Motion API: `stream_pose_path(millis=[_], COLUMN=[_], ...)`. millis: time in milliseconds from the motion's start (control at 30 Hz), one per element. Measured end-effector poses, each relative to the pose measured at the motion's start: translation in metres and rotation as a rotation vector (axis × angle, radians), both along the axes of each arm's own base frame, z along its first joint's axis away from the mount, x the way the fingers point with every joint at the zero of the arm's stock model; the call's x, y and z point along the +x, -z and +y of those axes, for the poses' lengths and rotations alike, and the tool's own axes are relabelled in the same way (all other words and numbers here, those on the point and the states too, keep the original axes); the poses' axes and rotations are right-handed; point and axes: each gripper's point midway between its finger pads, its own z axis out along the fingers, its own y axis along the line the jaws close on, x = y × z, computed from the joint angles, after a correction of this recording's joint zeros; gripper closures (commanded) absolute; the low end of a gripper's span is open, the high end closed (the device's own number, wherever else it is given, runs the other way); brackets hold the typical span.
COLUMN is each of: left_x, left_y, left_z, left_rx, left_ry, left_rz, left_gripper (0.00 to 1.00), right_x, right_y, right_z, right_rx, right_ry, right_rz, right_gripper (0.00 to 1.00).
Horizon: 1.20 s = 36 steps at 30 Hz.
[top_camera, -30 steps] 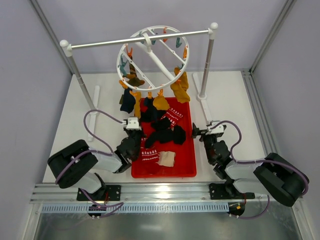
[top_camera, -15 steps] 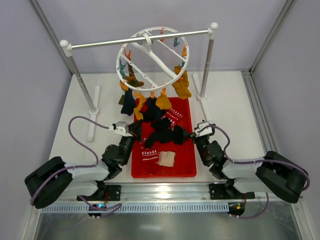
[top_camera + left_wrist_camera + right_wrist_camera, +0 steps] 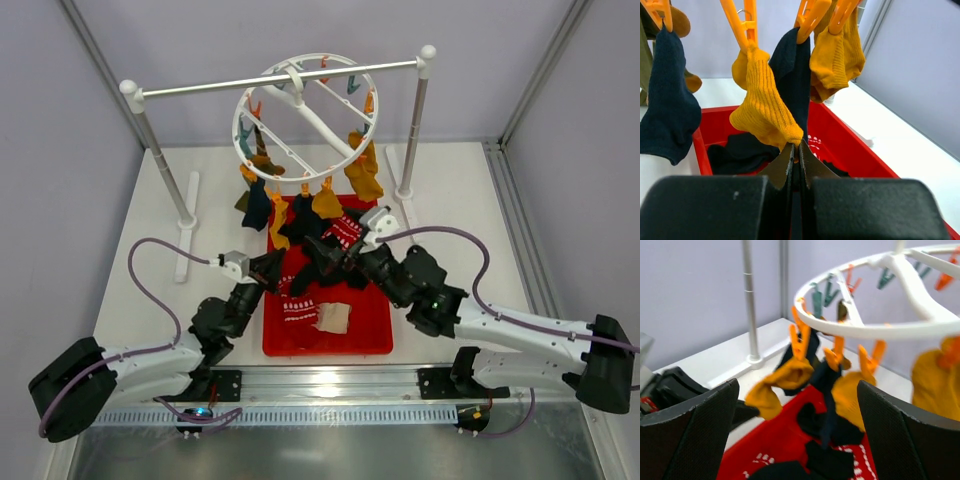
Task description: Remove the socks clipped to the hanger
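Observation:
The white ring hanger (image 3: pixel 305 112) hangs from a silver bar, with socks clipped along its near rim: navy (image 3: pixel 256 205), mustard-yellow (image 3: pixel 275 218), dark (image 3: pixel 298 222) and two more yellow ones (image 3: pixel 362 170). My left gripper (image 3: pixel 796 149) is shut on the toe of the mustard-yellow sock (image 3: pixel 765 107), which still hangs from its orange clip (image 3: pixel 746 25). In the top view the left gripper (image 3: pixel 279 258) sits at the tray's left edge. My right gripper (image 3: pixel 800 440) is open over the tray, facing the hanging socks and holding nothing; it also shows from above (image 3: pixel 335 262).
A red tray (image 3: pixel 378 330) below the hanger holds loose dark socks, red patterned socks and a pale beige one (image 3: pixel 333 317). The silver bar (image 3: pixel 230 85) rests on two white-capped posts (image 3: pixel 413 130) with flat white feet. Grey walls close in the table.
My right arm has reached forward and left over the tray toward the hanging socks, staying open. The left arm has swung its elbow out left, its gripper staying shut below the yellow sock.

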Motion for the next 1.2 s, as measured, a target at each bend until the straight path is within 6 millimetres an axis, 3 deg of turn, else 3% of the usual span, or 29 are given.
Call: stream_pose_path(millis=[133,233,467,667,900,1200], left_x=[-0.007,-0.014,-0.023,-0.021,-0.018,-0.020], left_y=[-0.004,-0.012,-0.018,-0.005,0.013,0.015], left_z=[0.002,0.006,0.018,0.017,0.010,0.006], left_rx=[0.006,-0.003,-0.012,0.029,0.082,0.087], left_ry=[0.025,0.040,0.040,0.039,0.051,0.076], left_rz=[-0.004,-0.017,-0.027,0.007,0.048,0.052], left_gripper=[1.00,1.00,1.00,1.00,1.00,1.00], right_x=[0.000,0.006,0.013,0.020,0.039,0.071], right_y=[-0.039,-0.048,-0.011,0.018,0.025,0.041], right_z=[0.055,0.090,0.136,0.145,0.145,0.139], right_rx=[-0.048,-0.097,-0.238,-0.301,-0.306,-0.335], right_ry=[-0.125,-0.172,-0.244,-0.224,-0.120,0.069], right_rz=[0.019,0.048,0.161,0.236,0.256,0.244], right_gripper=[0.01,0.01,0.01,0.01,0.01,0.02])
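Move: Ahead and to the left of the open right hand, about 13 cm each way and some 4 cm lower, is the orange clip of the held yellow sock. From that hand the navy sock hangs about 15 cm ahead and 18 left, the dark sock 14 ahead and 7 left, the short yellow sock 12 ahead and 1 left, all roughly 8 cm lower. The left hand, pinching the yellow sock's toe, has that clip about 10 cm ahead, 1 left and 10 above. Swinging left about 14 cm in a shallow arc, up some 5 cm and then down past its starting height, the open right hand then pushes forward about 5 cm and sinks slightly towards the orange clip, its left side rolling down some 20 degrees and its fingers tipping down. The left hand keeps its pinch on the sock's toe, easing back 2 cm, lifting, then sinking a little below where it began. ##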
